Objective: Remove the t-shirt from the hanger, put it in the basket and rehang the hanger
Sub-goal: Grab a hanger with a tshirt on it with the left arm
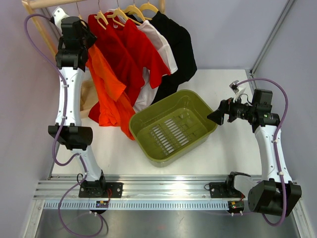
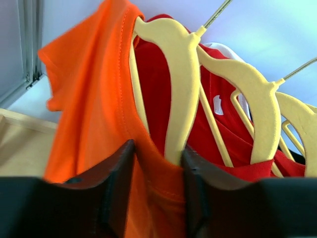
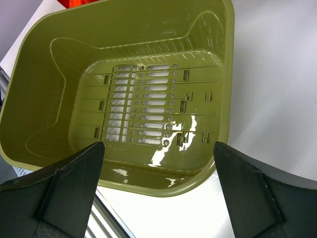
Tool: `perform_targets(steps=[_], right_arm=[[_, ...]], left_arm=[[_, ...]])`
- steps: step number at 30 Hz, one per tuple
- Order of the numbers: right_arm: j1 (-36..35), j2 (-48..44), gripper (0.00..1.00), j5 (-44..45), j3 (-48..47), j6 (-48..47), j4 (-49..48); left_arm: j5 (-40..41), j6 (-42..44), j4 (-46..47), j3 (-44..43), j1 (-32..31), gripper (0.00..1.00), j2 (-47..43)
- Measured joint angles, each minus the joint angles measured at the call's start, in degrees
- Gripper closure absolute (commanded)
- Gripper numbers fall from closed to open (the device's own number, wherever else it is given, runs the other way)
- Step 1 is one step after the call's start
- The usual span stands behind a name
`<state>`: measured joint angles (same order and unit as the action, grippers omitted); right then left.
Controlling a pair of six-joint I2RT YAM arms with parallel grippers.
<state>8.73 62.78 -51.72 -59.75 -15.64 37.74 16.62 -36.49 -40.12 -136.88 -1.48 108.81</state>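
An orange t-shirt point(image 1: 106, 87) hangs at the left end of the rack on a pale yellow hanger point(image 2: 176, 74). My left gripper point(image 1: 85, 37) is high at the rack and closing on the orange t-shirt's collar point(image 2: 158, 168); the fabric is between its dark fingers point(image 2: 116, 183). The hanger's arm runs down just behind the fabric. My right gripper point(image 1: 218, 115) is open and empty, hovering at the right rim of the green basket point(image 1: 173, 126), which shows empty in the right wrist view point(image 3: 148, 99).
Red point(image 1: 131, 54), white point(image 1: 158, 42) and black point(image 1: 178, 47) t-shirts hang on more yellow hangers point(image 1: 133, 10) to the right of the orange one. A wooden rack frame point(image 1: 42, 25) stands at the back left. Grey walls close in both sides.
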Motion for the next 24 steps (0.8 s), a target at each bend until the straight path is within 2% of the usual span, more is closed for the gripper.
perform_targets(steps=[2,9,24], right_arm=[[0.0,0.0,0.0,0.0,0.0,0.0,0.0],[0.0,0.0,0.01,0.0,0.0,-0.2,0.0],[0.0,0.0,0.0,0.0,0.3,-1.0,0.1]], left_arm=[[-0.4,0.4,0.2,0.0,0.4,0.68,0.0],[-3.0,2.9,1.7,0.2,1.3,1.0,-0.3],[-8.9,3.6,2.6,6.0,3.2,1.0,-7.0]])
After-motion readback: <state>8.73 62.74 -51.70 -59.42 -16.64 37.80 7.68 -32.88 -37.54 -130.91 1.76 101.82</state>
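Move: The near arm of the orange t-shirt's hanger already lies between the left hand's half-open fingers, about 1 cm ahead and level with them. Its hook end is some 9 cm farther out and 6 cm higher. The red t-shirt's hanger hangs roughly 8 cm ahead, 8 cm to the right and 3 cm up. From the idle right hand, the orange hanger's near arm is around 25 cm ahead, 45 cm left and 20 cm higher. Staying almost in place at first, the left hand shuts its fingers on the near arm of the orange t-shirt's hanger, pinching it with the shirt's shoulder cloth. Keeping that pinch, it then draws back towards the robot about 3 cm and rises about 2.5 cm, turning slightly clockwise. ##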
